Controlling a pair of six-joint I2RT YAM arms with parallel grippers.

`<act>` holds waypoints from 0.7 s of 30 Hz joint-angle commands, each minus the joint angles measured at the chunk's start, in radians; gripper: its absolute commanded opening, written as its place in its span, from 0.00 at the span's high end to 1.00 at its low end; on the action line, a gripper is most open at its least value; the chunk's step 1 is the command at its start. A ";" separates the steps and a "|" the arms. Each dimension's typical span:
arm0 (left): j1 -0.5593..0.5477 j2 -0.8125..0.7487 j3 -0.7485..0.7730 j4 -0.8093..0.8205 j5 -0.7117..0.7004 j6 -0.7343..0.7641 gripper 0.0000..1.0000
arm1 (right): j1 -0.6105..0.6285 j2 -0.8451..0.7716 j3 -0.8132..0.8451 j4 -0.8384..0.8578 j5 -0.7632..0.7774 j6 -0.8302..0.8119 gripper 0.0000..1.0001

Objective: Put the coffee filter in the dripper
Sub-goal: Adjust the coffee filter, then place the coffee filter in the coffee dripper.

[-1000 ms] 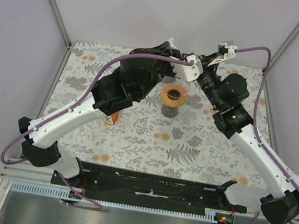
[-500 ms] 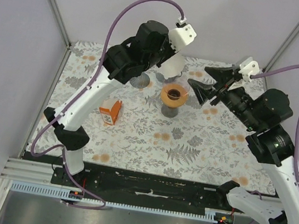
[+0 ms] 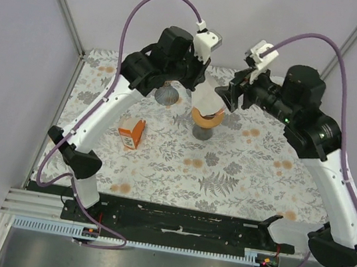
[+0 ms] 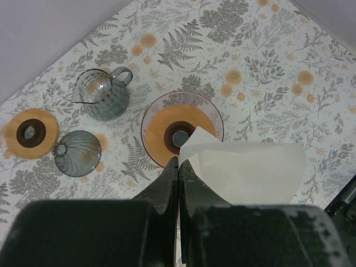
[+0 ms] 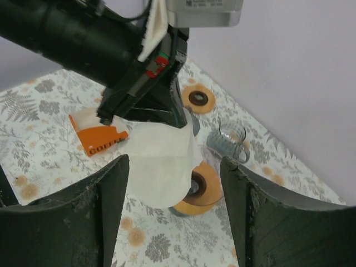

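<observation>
The coffee filter [image 4: 250, 169], a flat white paper cone, hangs by its corner from my left gripper [image 4: 178, 162], which is shut on it. It hovers just above the dripper [image 4: 161, 129], an orange ring with a dark centre hole, and covers part of it. In the top view the filter [image 3: 207, 99] overlaps the dripper's [image 3: 207, 118] far rim. My right gripper [image 5: 174, 161] is open, its fingers standing wide on either side of the filter [image 5: 161, 167] without touching it, with the dripper [image 5: 207, 194] below. It sits just right of the filter in the top view [image 3: 227, 96].
A clear glass jug [image 4: 103, 94], a dark grey ribbed cone [image 4: 76, 153] and a flat orange disc [image 4: 30, 132] stand behind the dripper. An orange-and-white packet [image 3: 132, 132] lies to the left. Both arms crowd the space above the dripper.
My left arm brought the filter down and right, over the dripper. My right arm swung in from the right towards the filter, and its jaws closed somewhat.
</observation>
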 commanded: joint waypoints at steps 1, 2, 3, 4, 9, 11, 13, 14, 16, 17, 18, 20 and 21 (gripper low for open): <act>0.001 -0.065 -0.070 0.080 0.064 -0.082 0.98 | -0.005 0.070 0.037 -0.100 0.090 -0.031 0.27; 0.001 -0.062 -0.070 0.078 0.066 -0.082 0.98 | -0.005 0.089 0.049 -0.117 0.083 -0.042 0.28; 0.001 -0.061 -0.073 0.078 0.066 -0.083 0.98 | -0.005 0.113 0.064 -0.136 0.066 -0.048 0.29; 0.001 -0.058 -0.074 0.078 0.066 -0.085 0.98 | -0.005 0.132 0.077 -0.157 0.046 -0.053 0.30; 0.001 -0.044 -0.080 0.078 0.069 -0.086 0.98 | -0.011 0.199 0.091 -0.182 0.043 -0.079 0.34; 0.001 -0.039 -0.082 0.078 0.071 -0.083 0.98 | -0.023 0.228 0.092 -0.186 0.043 -0.087 0.39; 0.001 -0.035 -0.079 0.077 0.066 -0.076 0.98 | -0.034 0.254 0.097 -0.183 0.046 -0.084 0.50; 0.001 -0.032 -0.076 0.078 0.061 -0.072 0.98 | -0.037 0.264 0.103 -0.185 0.048 -0.081 0.57; 0.001 -0.027 -0.071 0.078 0.057 -0.065 0.98 | -0.046 0.280 0.111 -0.183 0.048 -0.071 0.71; 0.001 -0.026 -0.073 0.078 0.060 -0.062 0.98 | -0.051 0.291 0.114 -0.183 0.046 -0.067 0.78; 0.001 -0.024 -0.070 0.078 0.061 -0.060 0.98 | -0.055 0.300 0.117 -0.183 0.044 -0.062 0.83; 0.001 -0.021 -0.070 0.077 0.068 -0.056 0.98 | -0.069 0.319 0.121 -0.183 0.035 -0.047 0.92; 0.000 -0.016 -0.070 0.077 0.074 -0.056 0.98 | -0.080 0.325 0.124 -0.185 0.025 -0.038 0.97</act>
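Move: The coffee filter, already held by the left hand, has its middle about 5 cm ahead of the open right hand, 4 cm to its left and some 14 cm below. The dripper on its carafe stands roughly 10 cm ahead of the right hand, 4 cm left and 28 cm down; the glass pitcher stands some 15 cm beyond the dripper and 3 cm left of it. From the left hand the filter's middle lies about 2 cm back, 4 cm right and 3 cm lower. The right fingers shut on the filter's upper edge, pinching it a few centimetres to the right of the left hand's grip. To get there the right hand drops about 12 cm and reaches some 8 cm forward, tilting its fingers down by roughly 25 degrees and closing late in the descent. The left hand keeps its pinch and sinks about 2 cm early on. ##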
